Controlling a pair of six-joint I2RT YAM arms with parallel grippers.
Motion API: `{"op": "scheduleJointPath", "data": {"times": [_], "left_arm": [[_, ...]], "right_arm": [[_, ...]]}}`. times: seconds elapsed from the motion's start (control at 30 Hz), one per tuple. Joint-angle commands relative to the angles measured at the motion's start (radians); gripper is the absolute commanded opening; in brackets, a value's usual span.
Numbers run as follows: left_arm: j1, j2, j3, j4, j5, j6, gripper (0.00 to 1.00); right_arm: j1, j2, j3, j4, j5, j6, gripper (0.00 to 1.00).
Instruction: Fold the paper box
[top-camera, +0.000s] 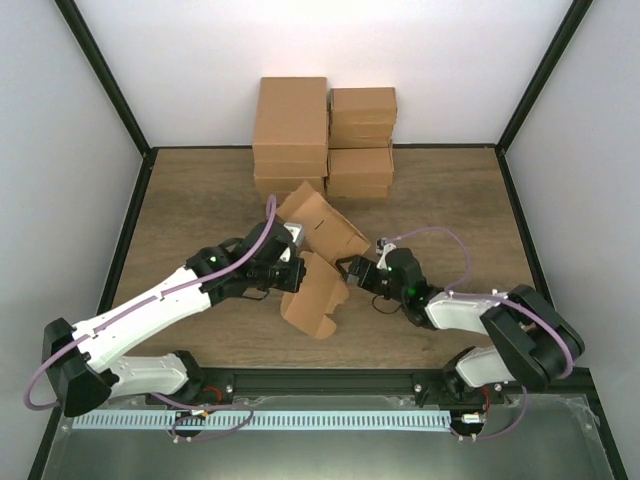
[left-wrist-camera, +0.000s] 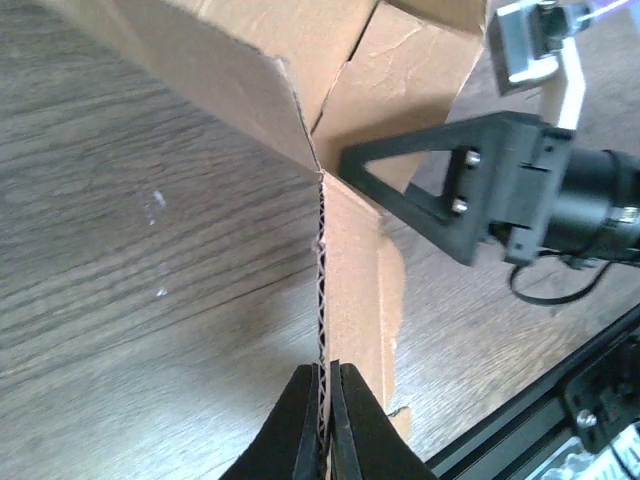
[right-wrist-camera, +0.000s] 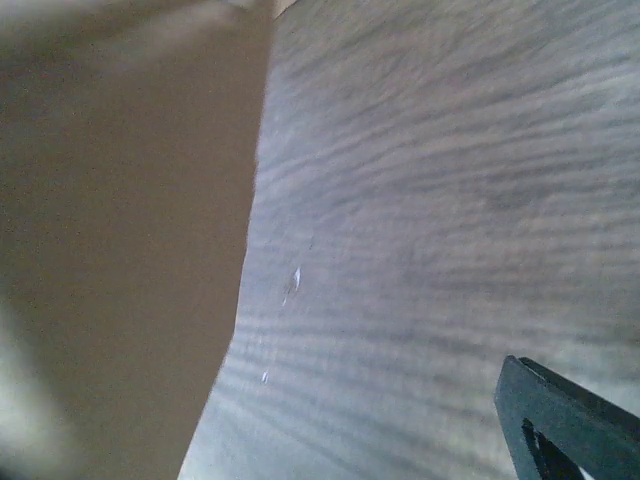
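The paper box (top-camera: 318, 258) is a tan cardboard piece, partly folded, standing with flaps up in the middle of the wooden table (top-camera: 450, 200). My left gripper (top-camera: 291, 276) is shut on it: in the left wrist view the two fingers pinch the corrugated edge (left-wrist-camera: 322, 300) of one panel, gripper (left-wrist-camera: 327, 395). My right gripper (top-camera: 353, 268) stands just right of the box, open. One of its black fingers (left-wrist-camera: 410, 170) lies against a box flap (left-wrist-camera: 400, 70). The right wrist view shows a blurred box panel (right-wrist-camera: 120, 260) at left and one fingertip (right-wrist-camera: 560, 430) at lower right.
Two stacks of larger brown cartons (top-camera: 291, 135) (top-camera: 362, 140) stand against the back wall, right behind the box. A black metal rail (top-camera: 330, 382) runs along the table's near edge. White walls with black posts close in the sides.
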Motion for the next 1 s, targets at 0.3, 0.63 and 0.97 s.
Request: {"op": "scheduleJointPath", "data": {"times": [0.3, 0.63, 0.97], "left_arm": [[0.005, 0.086, 0.143, -0.31, -0.127, 0.135, 0.04], [0.003, 0.098, 0.149, -0.36, -0.129, 0.167, 0.04], [0.004, 0.116, 0.147, -0.373, -0.141, 0.202, 0.04]], "right_arm": [[0.01, -0.207, -0.067, -0.206, -0.276, -0.183, 1.0], [-0.06, -0.342, -0.074, -0.312, -0.307, -0.228, 1.0], [-0.236, -0.397, -0.004, -0.402, -0.445, -0.24, 0.98]]}}
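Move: The left hand, shut on the edge of the paper box's lower panel, has the open box tray about 13 cm ahead, 6 cm right and 14 cm below; the panel's middle is some 3 cm back, 4 cm right and 7 cm lower. The large box stack stands about 27 cm ahead, roughly level sideways, 10 cm below. From the open right hand the tray is some 8 cm ahead, 6 cm left and 2 cm lower, the panel 6 cm back, 8 cm left. Keeping its pinch on the lower panel's edge, the left hand draws the box about 5 cm to the left and a couple of centimetres down, rolling some 20 degrees so that its left side rises, fast at first and then easing off. The right hand, already open, backs about 7 cm out from beside the cardboard while turning some 15 degrees counter-clockwise, then swings right and up, coming a little forward again but ending clear of the tray, fingers still wide. ##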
